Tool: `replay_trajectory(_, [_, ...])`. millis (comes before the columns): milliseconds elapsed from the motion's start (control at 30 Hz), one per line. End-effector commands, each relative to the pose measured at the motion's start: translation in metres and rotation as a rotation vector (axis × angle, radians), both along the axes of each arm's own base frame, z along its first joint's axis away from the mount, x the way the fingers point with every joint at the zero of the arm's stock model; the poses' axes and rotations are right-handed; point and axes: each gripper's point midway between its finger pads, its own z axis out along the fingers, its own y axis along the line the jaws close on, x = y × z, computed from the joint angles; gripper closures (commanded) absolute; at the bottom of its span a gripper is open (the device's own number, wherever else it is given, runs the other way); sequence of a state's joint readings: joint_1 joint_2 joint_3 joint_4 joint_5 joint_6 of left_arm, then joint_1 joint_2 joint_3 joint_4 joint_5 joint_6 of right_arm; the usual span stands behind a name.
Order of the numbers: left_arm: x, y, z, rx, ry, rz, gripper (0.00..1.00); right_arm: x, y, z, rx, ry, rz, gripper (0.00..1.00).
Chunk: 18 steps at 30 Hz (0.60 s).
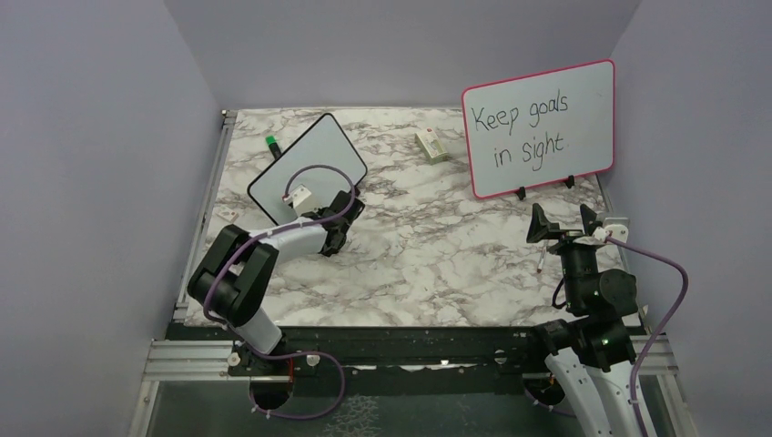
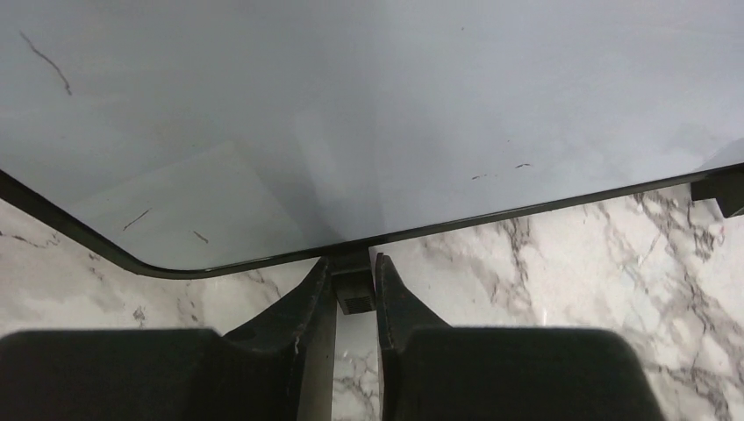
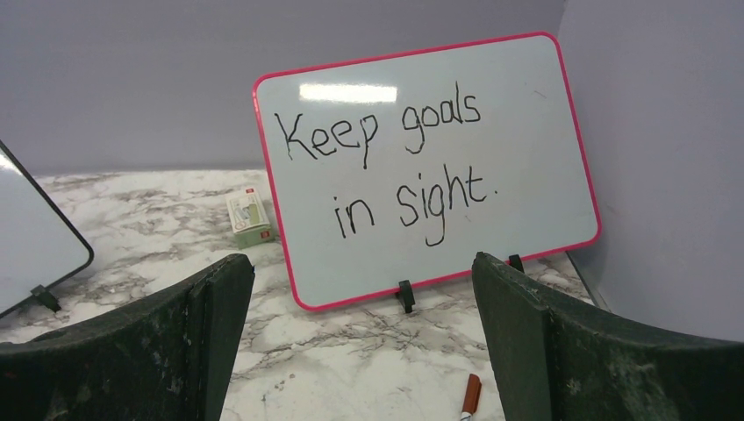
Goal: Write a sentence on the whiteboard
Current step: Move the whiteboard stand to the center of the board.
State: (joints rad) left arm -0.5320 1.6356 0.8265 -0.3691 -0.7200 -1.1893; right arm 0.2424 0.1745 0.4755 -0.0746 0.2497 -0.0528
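Note:
The whiteboard [image 1: 305, 159], black-framed with rounded corners, stands tilted at the back left on the marble table [image 1: 428, 255]. Its face [image 2: 368, 114] carries only faint stray marks, and no sentence shows on it. My left gripper [image 1: 350, 202] is at the board's lower edge. In the left wrist view its jaws [image 2: 354, 263] press both sides of one small black foot [image 2: 354, 294] under the frame. My right gripper [image 1: 564, 221] hovers wide open at the right, holding nothing. A red-capped marker [image 3: 471, 395] lies on the table just below it, also seen from above [image 1: 543, 264].
A larger pink-framed board [image 1: 537, 127] reading "Keep goals in sight" stands at the back right. A small white and green box [image 1: 432, 146] lies left of it. A green-capped object [image 1: 270, 144] sits behind the whiteboard. Another foot [image 2: 719, 189] shows at the frame's right.

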Motion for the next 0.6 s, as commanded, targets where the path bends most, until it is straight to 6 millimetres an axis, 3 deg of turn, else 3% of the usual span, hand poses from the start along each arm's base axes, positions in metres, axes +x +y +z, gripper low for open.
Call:
replay_trajectory(0, [-0.036,-0.034,-0.015,-0.086,0.113,-0.192,1.00,-0.001,0.002,0.003,0.009,-0.024,0.013,0.00])
replay_trajectory(367, [-0.068,-0.106,-0.001,-0.150,0.108,-0.450,1.00,0.000,0.003,0.002,0.009,-0.016,0.013,0.00])
replay_trajectory(567, [-0.077,-0.134,0.003,-0.153,0.091,-0.512,1.00,0.000,0.002,0.001,0.008,-0.011,0.012,0.00])
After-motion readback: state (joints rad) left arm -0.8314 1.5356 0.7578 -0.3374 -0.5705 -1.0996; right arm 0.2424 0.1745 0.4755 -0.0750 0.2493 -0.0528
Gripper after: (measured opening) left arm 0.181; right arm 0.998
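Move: My left hand already grips the near foot of the black-framed whiteboard stand. The table's middle, where the stand is to go, is about 22 cm to my right and roughly level; the board's centre is some 12 cm ahead, 4 cm left and 8 cm up. Its other foot is 10 cm ahead and 10 cm right, the green-capped marker 23 cm ahead and 11 cm left. From my right hand, the middle is roughly 30 cm left, 10 cm ahead, well below. Keeping the foot pinched, I drag the stand across the table with my left hand, some 10 cm to my right and about 6 cm back, towards the table's middle. I stay low at one height and swing the wrist about 25 degrees clockwise on the way, so the board is turned along with the pull. ##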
